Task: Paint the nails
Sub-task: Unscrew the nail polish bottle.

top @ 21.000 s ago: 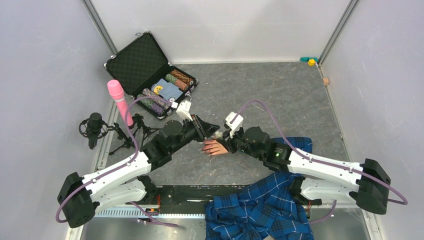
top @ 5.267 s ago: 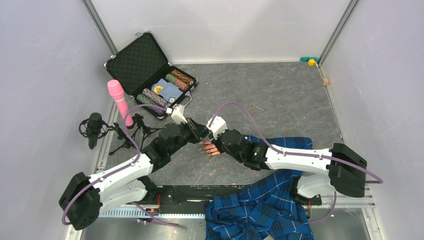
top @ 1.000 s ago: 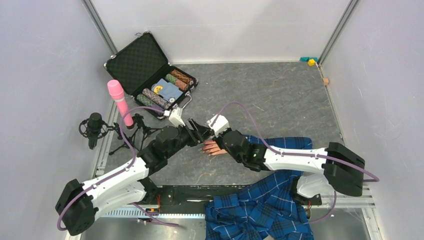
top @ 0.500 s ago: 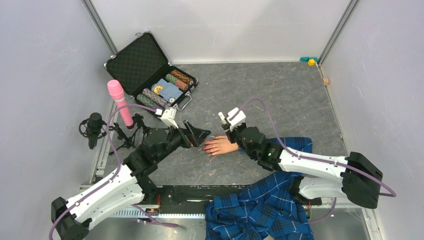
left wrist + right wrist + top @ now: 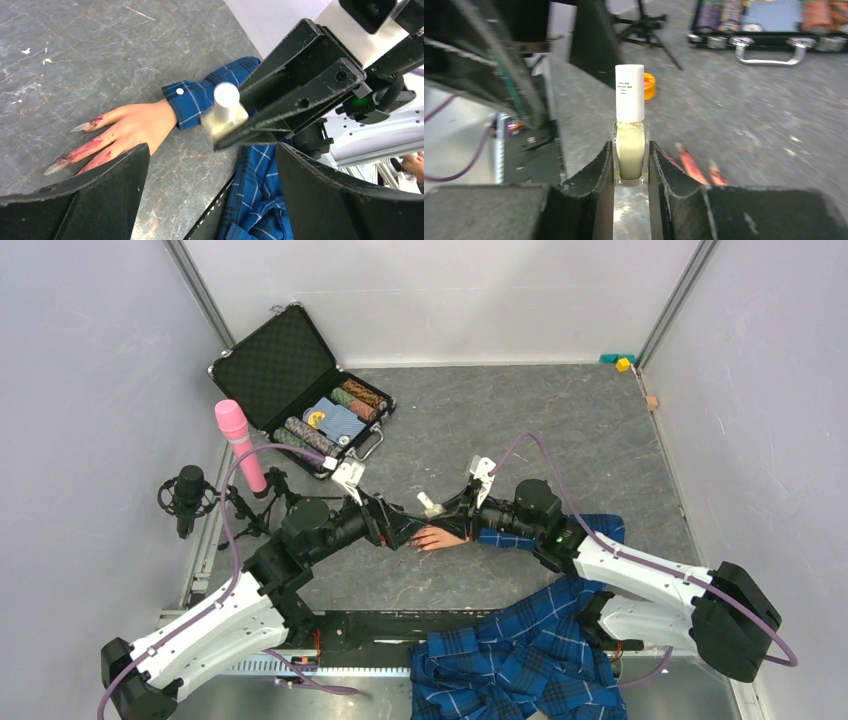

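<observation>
The flesh-coloured mannequin hand (image 5: 438, 538) lies flat on the grey table, its blue plaid sleeve (image 5: 200, 95) running off to the right. Its long pointed nails (image 5: 80, 127) and fingers are smeared red; the nails (image 5: 689, 162) also show just past my right fingers. My right gripper (image 5: 631, 160) is shut on a small clear bottle (image 5: 630, 145) of pale liquid with a white cap, held high above the hand. The same bottle (image 5: 226, 112) shows in the left wrist view. My left gripper (image 5: 400, 530) stands wide open at the fingertips, with nothing between its fingers (image 5: 75, 200).
An open black case (image 5: 300, 390) with chip rolls sits at the back left. A pink microphone (image 5: 238, 445) and a black microphone on a stand (image 5: 188, 495) stand at the left edge. Plaid cloth (image 5: 520, 660) is heaped at the near edge. Small coloured blocks (image 5: 622, 362) lie in the far right corner.
My left gripper has opened wide and drawn back to the left. My right gripper has turned but stayed about in place, still holding the capped bottle above the hand.
</observation>
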`<state>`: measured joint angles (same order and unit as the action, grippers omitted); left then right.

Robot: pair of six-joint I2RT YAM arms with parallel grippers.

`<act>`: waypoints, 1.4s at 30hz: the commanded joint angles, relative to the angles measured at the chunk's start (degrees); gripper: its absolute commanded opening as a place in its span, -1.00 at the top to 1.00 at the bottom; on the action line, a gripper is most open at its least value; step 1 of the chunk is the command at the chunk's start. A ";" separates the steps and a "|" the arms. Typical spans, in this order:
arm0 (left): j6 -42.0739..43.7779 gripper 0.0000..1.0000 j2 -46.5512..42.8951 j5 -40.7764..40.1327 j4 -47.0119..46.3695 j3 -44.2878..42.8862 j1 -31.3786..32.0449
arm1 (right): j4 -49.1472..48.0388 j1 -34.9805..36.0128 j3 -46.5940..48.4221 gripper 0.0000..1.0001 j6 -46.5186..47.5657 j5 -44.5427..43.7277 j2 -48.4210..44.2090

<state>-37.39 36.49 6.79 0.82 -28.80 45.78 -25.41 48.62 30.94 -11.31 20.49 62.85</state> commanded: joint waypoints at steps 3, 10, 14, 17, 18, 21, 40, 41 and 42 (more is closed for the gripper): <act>3.02 -0.89 -0.08 8.36 -7.10 -1.89 0.19 | -7.90 -0.15 0.09 1.00 -4.85 16.45 0.45; 2.11 -0.34 -0.34 9.32 -9.47 -0.98 0.19 | -8.19 -0.18 0.25 1.00 -5.04 18.60 1.32; 1.64 -0.16 0.32 9.69 -10.15 -0.82 0.19 | -8.25 -0.19 0.31 1.00 -5.09 19.40 1.34; 1.45 -0.08 1.03 10.42 -10.62 -0.82 0.19 | -8.12 -0.12 0.35 1.00 -5.03 19.33 1.36; 1.43 -0.07 1.24 10.60 -10.66 -0.87 0.20 | -8.16 -0.17 0.35 1.00 -4.99 19.32 1.34; 1.20 -0.02 1.54 11.17 -10.96 -0.82 0.19 | -8.25 -0.11 0.35 1.00 -5.02 19.11 1.46; 0.48 0.04 2.79 12.45 -11.28 0.17 0.19 | -7.72 -0.17 0.88 1.00 -4.89 17.34 2.07; 0.46 0.01 2.88 12.59 -11.28 0.25 0.19 | -7.70 -0.19 0.83 1.00 -4.92 17.22 2.06; 0.38 0.01 3.10 12.62 -11.28 0.34 0.19 | -7.78 -0.15 0.88 1.00 -4.87 17.21 2.02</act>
<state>-36.77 39.09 17.72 -7.86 -28.75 45.78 -30.15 48.62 30.92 -15.84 38.44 64.99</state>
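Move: The cap of the nail polish bottle, held upright in the right fingers, stands about 4 cm ahead, 4 cm to the right and 1 cm above the left hand, whose fingers are wide open. The rubber hand lies some 5 cm ahead, 5 cm right and 17 cm below; the yellow box about 6 cm ahead, 19 cm left and 19 cm down. From the right hand, the gap between the left fingers is roughly 3 cm back, 6 cm left and 2 cm up. Back towards its own base by about 5 cm, and slightly left, the right hand swings the held bottle in front of the left fingers, turning some 20 degrees counter-clockwise, then holds still. The left hand meanwhile eases up, right and back, 2 to 3 cm each way, turning a little clockwise, and closes its fingers from wide to about half open around the cap, without visibly pinching it. ##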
